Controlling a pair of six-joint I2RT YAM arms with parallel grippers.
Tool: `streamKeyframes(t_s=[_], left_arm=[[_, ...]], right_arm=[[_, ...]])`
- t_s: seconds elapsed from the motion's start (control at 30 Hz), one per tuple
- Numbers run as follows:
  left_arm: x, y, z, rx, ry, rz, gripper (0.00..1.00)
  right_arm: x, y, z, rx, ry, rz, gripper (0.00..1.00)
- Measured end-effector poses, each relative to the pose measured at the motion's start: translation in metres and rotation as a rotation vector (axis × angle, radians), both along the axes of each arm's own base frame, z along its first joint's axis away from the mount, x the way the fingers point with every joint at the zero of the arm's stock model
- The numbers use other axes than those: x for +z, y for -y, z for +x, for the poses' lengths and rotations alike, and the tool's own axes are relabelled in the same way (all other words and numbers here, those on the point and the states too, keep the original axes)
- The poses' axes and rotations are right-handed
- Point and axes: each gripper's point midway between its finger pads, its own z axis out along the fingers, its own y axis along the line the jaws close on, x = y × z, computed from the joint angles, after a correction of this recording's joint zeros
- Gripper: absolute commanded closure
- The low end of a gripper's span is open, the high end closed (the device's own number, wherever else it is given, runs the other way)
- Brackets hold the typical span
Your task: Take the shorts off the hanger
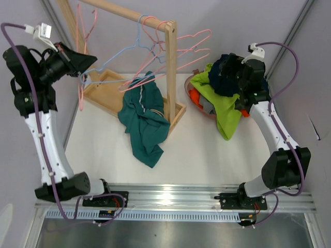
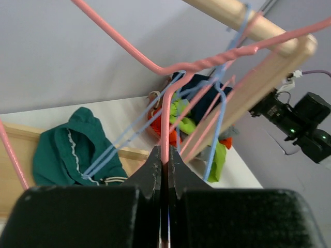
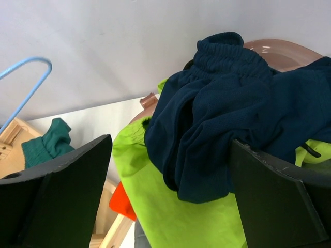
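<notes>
The teal shorts (image 1: 142, 116) lie below the tangle of wire hangers, over the base of the wooden rack (image 1: 170, 62), and trail onto the table; they also show in the left wrist view (image 2: 67, 150). My left gripper (image 1: 84, 73) is shut on a pink hanger wire (image 2: 165, 124), beside a blue hanger (image 1: 119, 56). The navy shorts (image 3: 232, 103) lie on the lime green shorts (image 3: 176, 206), with orange (image 3: 124, 201) and grey (image 1: 207, 107) beneath, in a pink basin (image 3: 279, 49). My right gripper (image 3: 170, 142) is open, its jaws either side of the navy shorts, fingers apart from the cloth.
The rack's wooden base (image 1: 106, 95) sits at the back left of the white table. Several more pink hangers (image 1: 194, 44) hang off the rack's top rail. Grey walls close in on both sides. The basin (image 1: 199, 109) stands at the back right.
</notes>
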Motion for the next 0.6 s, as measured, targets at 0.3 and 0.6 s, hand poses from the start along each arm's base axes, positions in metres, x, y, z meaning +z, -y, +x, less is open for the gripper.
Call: streamKeyframes(t_s=[0.3,0.6], left_arm=[[0.025,0.019,-0.024,-0.103,0.077,-0.056,1.0],[-0.028,0.0,0.069,-0.211,-0.141,-0.293,1.0]], right_arm=[[0.02,0.004,-0.021,-0.004,0.045,0.009,0.04],[0.013,0.006,-0.027,-0.012,0.036,0.002,0.04]])
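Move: The left gripper holds an empty pink hanger; the hangers on the wooden rail are about 16 cm ahead of it, 18 cm right and 6 cm up, and the near blue hanger's middle is 6 cm ahead, 10 cm right, 10 cm down. The teal shorts lie 10 cm ahead, 15 cm right and 45 cm below. From the open right gripper they are 40 cm left, 4 cm back, 30 cm below; the navy shorts are 4 cm straight ahead, 10 cm below. Keep the left gripper shut on the pink hanger and draw it back some 3 cm with a slight rise, then sweep it forward about 10 cm and down about 5 towards the rail's hangers, turning some 20 degrees clockwise with its left side dipping. Ease the open right gripper back off the navy shorts about 3 cm, rising slightly. ##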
